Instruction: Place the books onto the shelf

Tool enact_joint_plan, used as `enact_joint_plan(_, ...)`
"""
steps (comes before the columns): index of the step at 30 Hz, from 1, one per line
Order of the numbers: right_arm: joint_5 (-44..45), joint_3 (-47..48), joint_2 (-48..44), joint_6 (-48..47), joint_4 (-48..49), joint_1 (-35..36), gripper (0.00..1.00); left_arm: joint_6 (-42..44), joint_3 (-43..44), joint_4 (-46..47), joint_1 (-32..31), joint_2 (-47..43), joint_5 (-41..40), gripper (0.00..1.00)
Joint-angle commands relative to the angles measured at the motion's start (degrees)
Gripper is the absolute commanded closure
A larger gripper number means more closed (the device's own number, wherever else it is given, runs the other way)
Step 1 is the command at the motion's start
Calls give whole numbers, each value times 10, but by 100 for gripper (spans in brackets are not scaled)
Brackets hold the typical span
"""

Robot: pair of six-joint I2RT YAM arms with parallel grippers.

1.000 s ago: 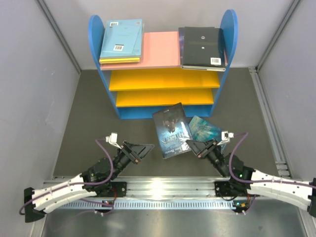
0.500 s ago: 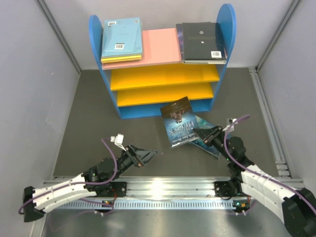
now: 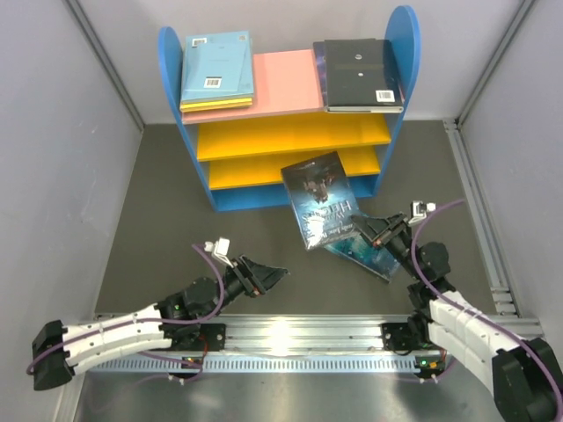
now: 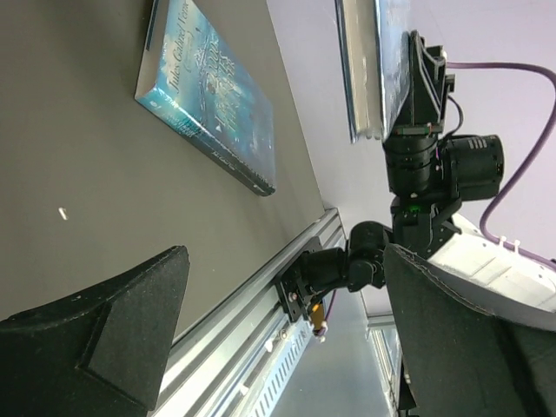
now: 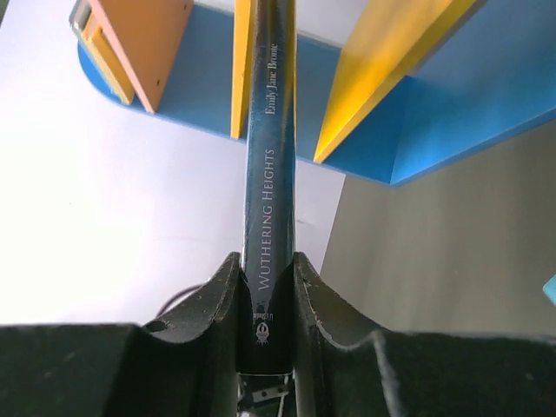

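Note:
The shelf (image 3: 189,132) stands at the back, with blue sides, a pink top board and two yellow boards. A light blue book (image 3: 217,69) on a yellow one and a black book (image 3: 359,75) lie on the top board. My right gripper (image 3: 376,231) is shut on the lower spine edge of a dark purple-blue book (image 3: 319,198), held raised and tilted in front of the shelf's lower boards. In the right wrist view its spine (image 5: 269,156) runs up between my fingers (image 5: 213,304) toward a yellow board (image 5: 382,61). A teal book (image 3: 368,251) lies flat on the floor below. My left gripper (image 3: 266,275) is open and holds nothing.
Grey walls close in the left, right and back sides. The aluminium rail (image 3: 290,334) with both arm bases runs along the near edge. In the left wrist view the teal book (image 4: 208,95) lies on the dark mat, with the right arm (image 4: 434,165) beyond it.
My right gripper has lifted the dark purple-blue book off the floor and carried it toward the shelf, uncovering the teal book. My left arm has crept a little forward and right, still open.

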Motion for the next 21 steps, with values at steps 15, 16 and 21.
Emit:
enact_joint_plan(15,-17,183,328,109,328,-102,100,5,-113,77,2,37,-9,2)
enact_joint_plan(16,-16,204,347,109,328,-106,100,5,-113,81,2,39,-8,2)
enact_joint_plan(21,-7,271,399,109,307,-111,100,6,-113,88,2,46,-8,2)
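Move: The book in the right hand's grip is bound for the slot above the lower yellow board, right of the shelf's middle, about 22 cm ahead of this hand, 8 cm left and 3 cm lower. The upper yellow board roofs that place about 10 cm higher; the teal book lies on the table some 7 cm ahead of the hand, in line sideways, roughly 20 cm below. From the left hand the slot is around 32 cm ahead, 13 cm right, 4 cm higher. The Wuthering Heights book, still pinched by its spine, is carried forward into the slot between the two yellow boards, the right hand going about 13 cm. It dips some 3 cm on the way and rises slightly again at the end, while the wrist tips down by about 15 degrees and turns a little clockwise; the fingers keep their hold. ##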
